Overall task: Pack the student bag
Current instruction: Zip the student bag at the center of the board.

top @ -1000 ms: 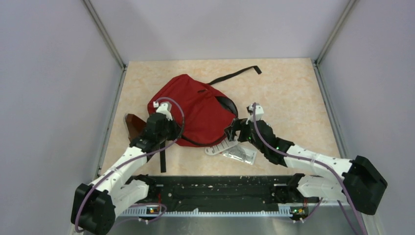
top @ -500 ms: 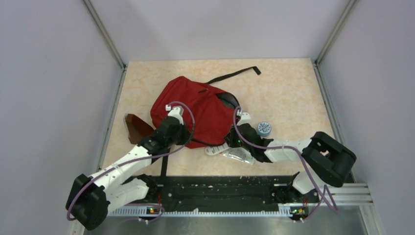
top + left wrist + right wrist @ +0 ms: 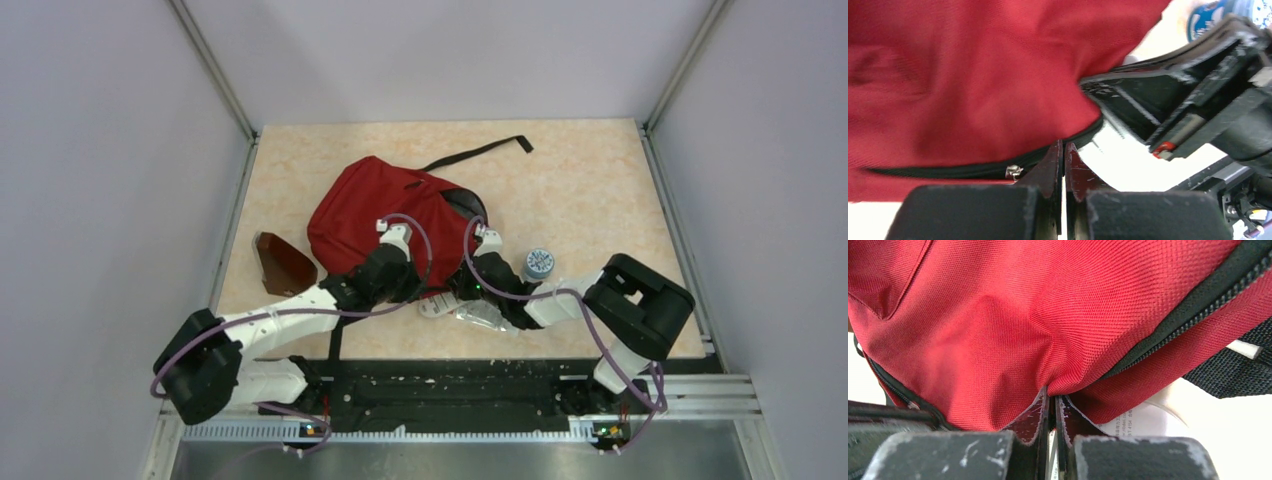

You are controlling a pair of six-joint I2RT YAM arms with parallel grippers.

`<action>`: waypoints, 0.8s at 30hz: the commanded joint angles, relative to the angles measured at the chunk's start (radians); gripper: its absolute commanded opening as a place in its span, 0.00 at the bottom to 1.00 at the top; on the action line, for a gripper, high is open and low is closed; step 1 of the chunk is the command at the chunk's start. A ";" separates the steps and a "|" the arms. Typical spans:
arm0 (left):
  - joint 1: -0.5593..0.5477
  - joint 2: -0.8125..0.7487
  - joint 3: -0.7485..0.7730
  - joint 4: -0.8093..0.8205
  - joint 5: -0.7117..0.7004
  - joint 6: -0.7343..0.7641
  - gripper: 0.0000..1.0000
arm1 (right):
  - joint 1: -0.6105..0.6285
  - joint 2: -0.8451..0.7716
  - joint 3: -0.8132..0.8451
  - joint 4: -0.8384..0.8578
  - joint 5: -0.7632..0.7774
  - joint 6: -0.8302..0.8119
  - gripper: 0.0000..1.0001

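Observation:
The student bag (image 3: pixel 385 215), a red backpack, lies mid-table with its black zipper edge toward me. My left gripper (image 3: pixel 422 284) is at the bag's near edge. In the left wrist view it (image 3: pixel 1064 149) is shut with its tips on the black zipper band (image 3: pixel 948 170), just right of a metal zip slider (image 3: pixel 1013 172). My right gripper (image 3: pixel 462 287) is at the bag's near right corner. In the right wrist view it (image 3: pixel 1053 396) is shut on a puckered fold of the red fabric (image 3: pixel 998 330). The two grippers are close together.
A brown triangular pouch (image 3: pixel 282 262) lies left of the bag. A blue-capped round item (image 3: pixel 539 263) stands to the right. A white flat piece (image 3: pixel 438 305) and a clear packet (image 3: pixel 487 316) lie under my right gripper. Black straps trail at the back (image 3: pixel 480 152) and front (image 3: pixel 333 335).
My left gripper has slid right along the bag's near zipper edge. My right arm has folded back and its gripper has shifted slightly left, uncovering the blue-capped item.

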 commanded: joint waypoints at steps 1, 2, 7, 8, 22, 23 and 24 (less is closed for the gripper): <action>-0.087 0.088 0.116 0.152 0.016 -0.037 0.00 | 0.031 0.035 0.034 0.037 -0.049 0.021 0.00; -0.103 0.110 0.138 0.145 0.003 -0.029 0.00 | 0.031 0.031 0.034 0.033 -0.044 0.020 0.00; -0.156 0.167 0.209 0.093 -0.076 -0.002 0.00 | 0.032 -0.021 0.025 -0.029 0.009 0.004 0.00; -0.160 0.166 0.210 0.090 -0.080 0.001 0.00 | 0.032 -0.037 0.024 -0.047 0.022 -0.002 0.01; -0.157 -0.131 0.131 -0.208 -0.343 -0.071 0.76 | 0.030 -0.393 -0.001 -0.316 0.181 -0.211 0.72; -0.151 -0.154 0.120 -0.222 -0.358 -0.080 0.79 | 0.029 -0.413 -0.002 -0.308 0.156 -0.246 0.73; -0.137 -0.172 0.108 -0.234 -0.359 -0.089 0.80 | 0.030 -0.429 -0.005 -0.287 0.109 -0.290 0.73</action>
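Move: The bag's rim, pinched in the right fingers, is the place the zip pull is being taken to: about 6 cm to the right of the left hand, 2 cm ahead and some 3 cm lower. From the left hand, the white labelled case lies roughly 3 cm right, 3 cm back and 7 cm down, and the bag's middle 14 cm ahead and 5 cm left. For the right hand, that rim is right at its fingertips, and the clear packet lies about 7 cm right, 5 cm back and 3 cm below. The zip pull, its tab still pinched in the left fingers, is drawn about 5 cm to the right along the bag's near edge towards the right hand, which keeps the rim pinched and almost still. Then both grippers open wide and let go, each rising some 6 to 7 cm as they part, the left hand going back about 4 cm to its left, the right about 4 cm to its right. ##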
